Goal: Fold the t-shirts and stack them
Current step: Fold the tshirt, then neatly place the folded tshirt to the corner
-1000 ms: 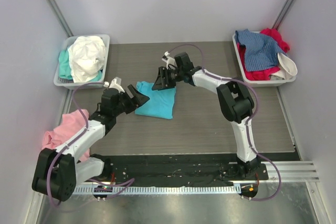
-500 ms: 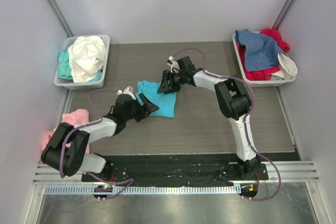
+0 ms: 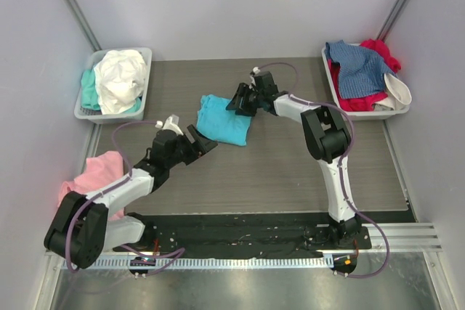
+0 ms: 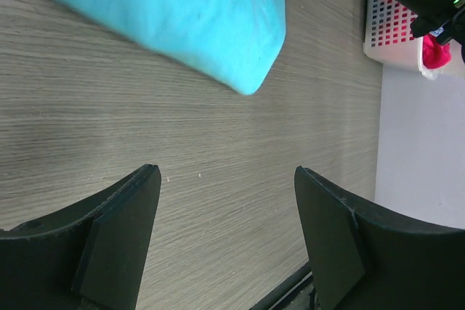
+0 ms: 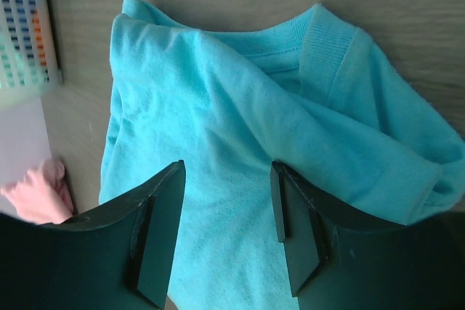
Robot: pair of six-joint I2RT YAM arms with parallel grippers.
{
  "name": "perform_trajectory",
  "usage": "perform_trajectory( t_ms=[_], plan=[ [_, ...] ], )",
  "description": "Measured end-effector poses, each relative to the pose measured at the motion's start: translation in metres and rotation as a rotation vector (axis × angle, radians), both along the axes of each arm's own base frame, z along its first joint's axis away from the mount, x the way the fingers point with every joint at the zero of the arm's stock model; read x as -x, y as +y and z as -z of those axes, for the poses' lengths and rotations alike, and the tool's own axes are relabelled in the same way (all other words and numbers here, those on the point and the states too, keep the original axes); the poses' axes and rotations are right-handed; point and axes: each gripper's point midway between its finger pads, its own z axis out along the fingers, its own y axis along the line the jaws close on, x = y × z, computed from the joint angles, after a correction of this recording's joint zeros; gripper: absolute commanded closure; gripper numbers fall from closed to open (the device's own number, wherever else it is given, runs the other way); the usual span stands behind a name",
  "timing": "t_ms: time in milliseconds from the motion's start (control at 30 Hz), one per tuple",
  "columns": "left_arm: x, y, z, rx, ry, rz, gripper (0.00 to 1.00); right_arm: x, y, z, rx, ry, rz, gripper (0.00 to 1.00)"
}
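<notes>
A bright turquoise t-shirt (image 3: 225, 121) lies folded on the wooden table, its round neck (image 5: 328, 47) showing in the right wrist view. My right gripper (image 3: 240, 102) is down on the shirt's far right edge. Its jaws are open, with cloth lying flat under and between the fingers (image 5: 227, 179). My left gripper (image 3: 203, 140) stands open just off the shirt's near left corner, over bare table (image 4: 225, 237), and the turquoise t-shirt (image 4: 174, 12) is ahead of it. A pink t-shirt (image 3: 91, 178) lies crumpled at the table's left edge.
The left tray (image 3: 82, 113) holds a white t-shirt (image 3: 120, 78) over a mint one. The right tray (image 3: 333, 86) holds a denim-blue t-shirt (image 3: 357, 69) and a red one (image 3: 381, 52). Grey walls close in both sides and the back.
The turquoise t-shirt has slid away from the bases and to the right along with my right gripper. My left gripper drew back off the shirt's near edge and stays open.
</notes>
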Motion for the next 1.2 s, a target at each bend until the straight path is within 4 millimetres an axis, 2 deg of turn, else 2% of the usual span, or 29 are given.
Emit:
perform_trajectory(
  t_ms=[100, 200, 400, 500, 600, 800, 900, 1000, 1133, 1200],
  plan=[
    [0.001, 0.004, -0.003, -0.018, -0.012, -0.009, 0.21, -0.015, -0.013, 0.001, 0.001, -0.015, 0.104, 0.40],
    [0.003, 0.007, 0.002, -0.037, 0.005, -0.015, 0.21, -0.020, -0.026, 0.002, 0.011, -0.029, 0.196, 0.41],
    [0.006, 0.011, 0.007, -0.058, 0.024, -0.024, 0.21, -0.020, -0.077, 0.001, 0.082, -0.054, 0.441, 0.41],
    [0.006, 0.012, 0.008, -0.062, 0.026, -0.030, 0.21, -0.016, -0.110, 0.002, 0.129, -0.060, 0.563, 0.40],
    [0.006, 0.013, 0.008, -0.064, 0.027, -0.032, 0.21, -0.008, -0.134, 0.002, 0.163, -0.072, 0.642, 0.40],
    [0.006, 0.013, 0.008, -0.064, 0.028, -0.032, 0.21, 0.016, -0.148, -0.006, 0.185, -0.071, 0.636, 0.39],
    [0.006, 0.013, 0.009, -0.065, 0.030, -0.032, 0.21, 0.019, -0.143, -0.031, 0.163, -0.109, 0.589, 0.38],
    [0.006, 0.013, 0.011, -0.068, 0.036, -0.032, 0.21, 0.017, -0.139, -0.075, 0.140, -0.188, 0.539, 0.38],
    [0.006, 0.013, 0.014, -0.072, 0.044, -0.030, 0.21, -0.005, -0.138, -0.139, 0.125, -0.345, 0.487, 0.37],
    [0.006, 0.013, 0.014, -0.072, 0.044, -0.030, 0.21, -0.014, -0.145, -0.153, 0.149, -0.388, 0.463, 0.37]
  ],
)
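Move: The folded t-shirt lies under the right hand's fingertips, its middle roughly 5 cm back and 5 cm to the left, some 2 cm lower. From the right hand, the left gripper hangs about 10 cm to the left, 12 cm back and 6 cm higher, while the right laundry basket stands some 40 cm to the right and 7 cm farther out. For the left hand, the shirt's middle is about 8 cm ahead, 5 cm to the right and 8 cm below. Still pressing its half-open fingertips on the front right part of the folded t-shirt, the right hand drags the cloth to the right over the table, towards the right laundry basket, for nearly 15 cm, turning clockwise close to 40 degrees and easing back a little at the end. Then it comes free and rises about 15 cm, fingers tilting up and their opening unchanged. ##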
